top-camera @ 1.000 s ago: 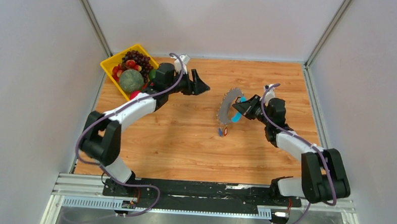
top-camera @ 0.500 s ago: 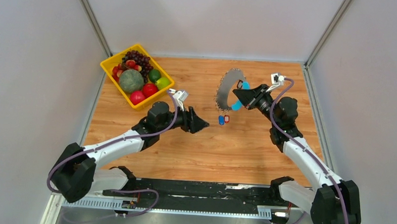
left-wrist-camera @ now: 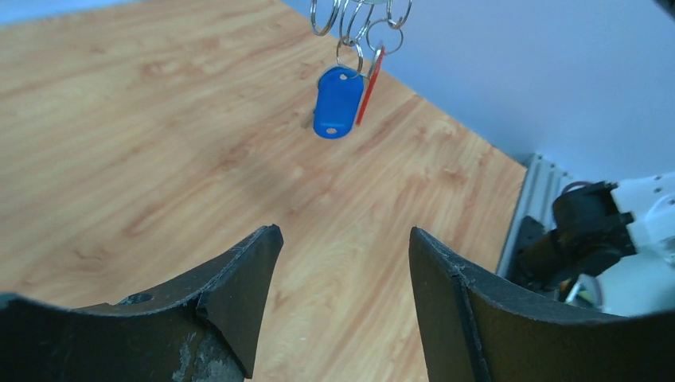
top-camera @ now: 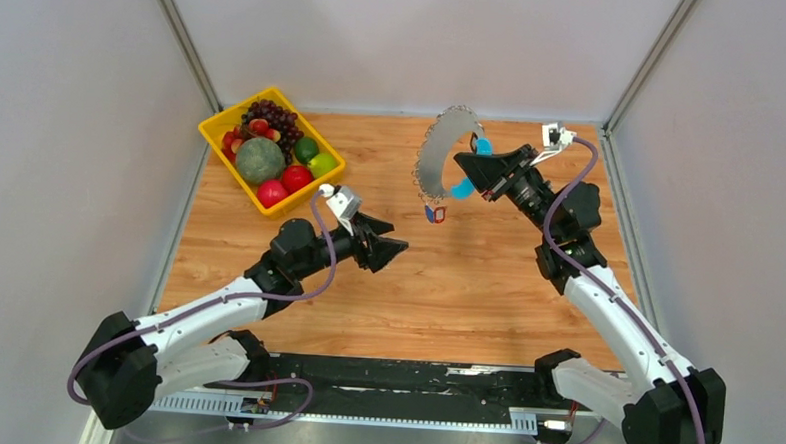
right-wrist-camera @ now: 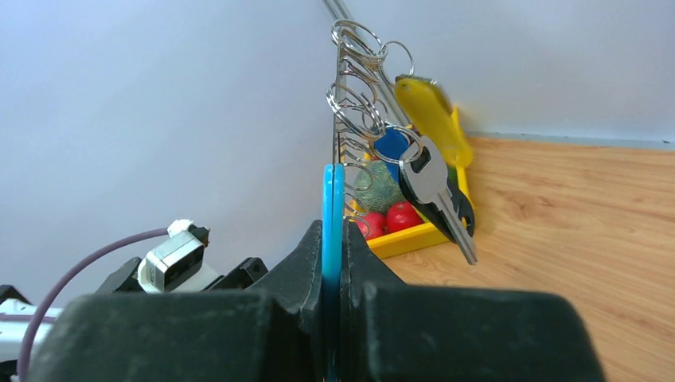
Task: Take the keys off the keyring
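Note:
My right gripper (top-camera: 471, 171) is shut on the bright blue band (right-wrist-camera: 333, 199) of the keyring (top-camera: 431, 156) and holds it up in the air over the far middle of the table. A grey curved plate with small rings (right-wrist-camera: 350, 87) along its edge stands out from the band. Several keys hang from it: a silver key (right-wrist-camera: 436, 191) with a black tag, plus a yellow tag (right-wrist-camera: 434, 107) and a blue tag (right-wrist-camera: 390, 143). A blue tag (left-wrist-camera: 337, 102) and a red tag (left-wrist-camera: 368, 76) dangle lowest. My left gripper (top-camera: 396, 250) is open and empty, below and left of those tags (top-camera: 434, 213).
A yellow basket (top-camera: 232, 110) full of fruit stands at the table's back left. Grey walls close in the left, right and back sides. The right arm's base (left-wrist-camera: 589, 231) shows at the right edge of the left wrist view.
The right gripper has raised the keyring and carried it toward the back. The left arm has swung from beside the basket to the middle, beneath the hanging tags, with its jaws slightly narrower.

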Available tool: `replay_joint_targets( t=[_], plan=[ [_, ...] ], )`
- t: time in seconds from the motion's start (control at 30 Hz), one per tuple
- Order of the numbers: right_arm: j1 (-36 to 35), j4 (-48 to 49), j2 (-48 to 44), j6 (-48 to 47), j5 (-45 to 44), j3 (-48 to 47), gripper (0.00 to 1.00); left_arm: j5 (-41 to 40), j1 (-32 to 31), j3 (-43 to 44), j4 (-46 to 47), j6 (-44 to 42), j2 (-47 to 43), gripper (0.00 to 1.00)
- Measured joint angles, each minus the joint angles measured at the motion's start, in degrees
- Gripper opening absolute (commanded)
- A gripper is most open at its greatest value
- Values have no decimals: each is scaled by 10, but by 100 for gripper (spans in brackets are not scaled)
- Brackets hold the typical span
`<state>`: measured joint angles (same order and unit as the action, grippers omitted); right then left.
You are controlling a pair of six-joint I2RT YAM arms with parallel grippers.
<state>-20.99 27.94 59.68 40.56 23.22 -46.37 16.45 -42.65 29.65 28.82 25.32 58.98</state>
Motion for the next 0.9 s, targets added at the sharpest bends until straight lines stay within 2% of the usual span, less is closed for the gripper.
replay_joint_targets(
  t=[0.2,0.37,0.57,0.9],
  plan=[
    [-4,-3,-24,1,28,-14,0,1,0,-27,41,-116,-47,77],
    [-7,-8,-39,6,51,-27,0,45,0,-27,82,-176,-38,75],
    [-8,-14,-56,19,80,-31,0,97,0,-27,115,-204,-13,75],
    [-15,-19,-109,29,94,-31,0,151,0,-19,153,-200,17,74]
  ],
)
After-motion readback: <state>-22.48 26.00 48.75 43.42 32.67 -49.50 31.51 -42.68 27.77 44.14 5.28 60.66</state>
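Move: The blue tag, hanging with its key from the lower end of the keyring, is about 7 cm to the right of my open left hand, some 4 cm ahead and 6 cm above. The red tag hangs about 2 cm farther right of the blue one. From my right hand, which already pinches the keyring's blue tab, the blue tag hangs roughly 10 cm below, 6 cm to the left and 2 cm back. My right hand keeps its pinch on the blue tab and draws the keyring back about 9 cm and up about 7 cm, turning slightly counter-clockwise. Meanwhile my left hand, still open, first lifts 3 cm, then eases back a little, rolling some 30 degrees so its forward side rises and its fingers point more to the right, slightly up, beneath the hanging tags. ##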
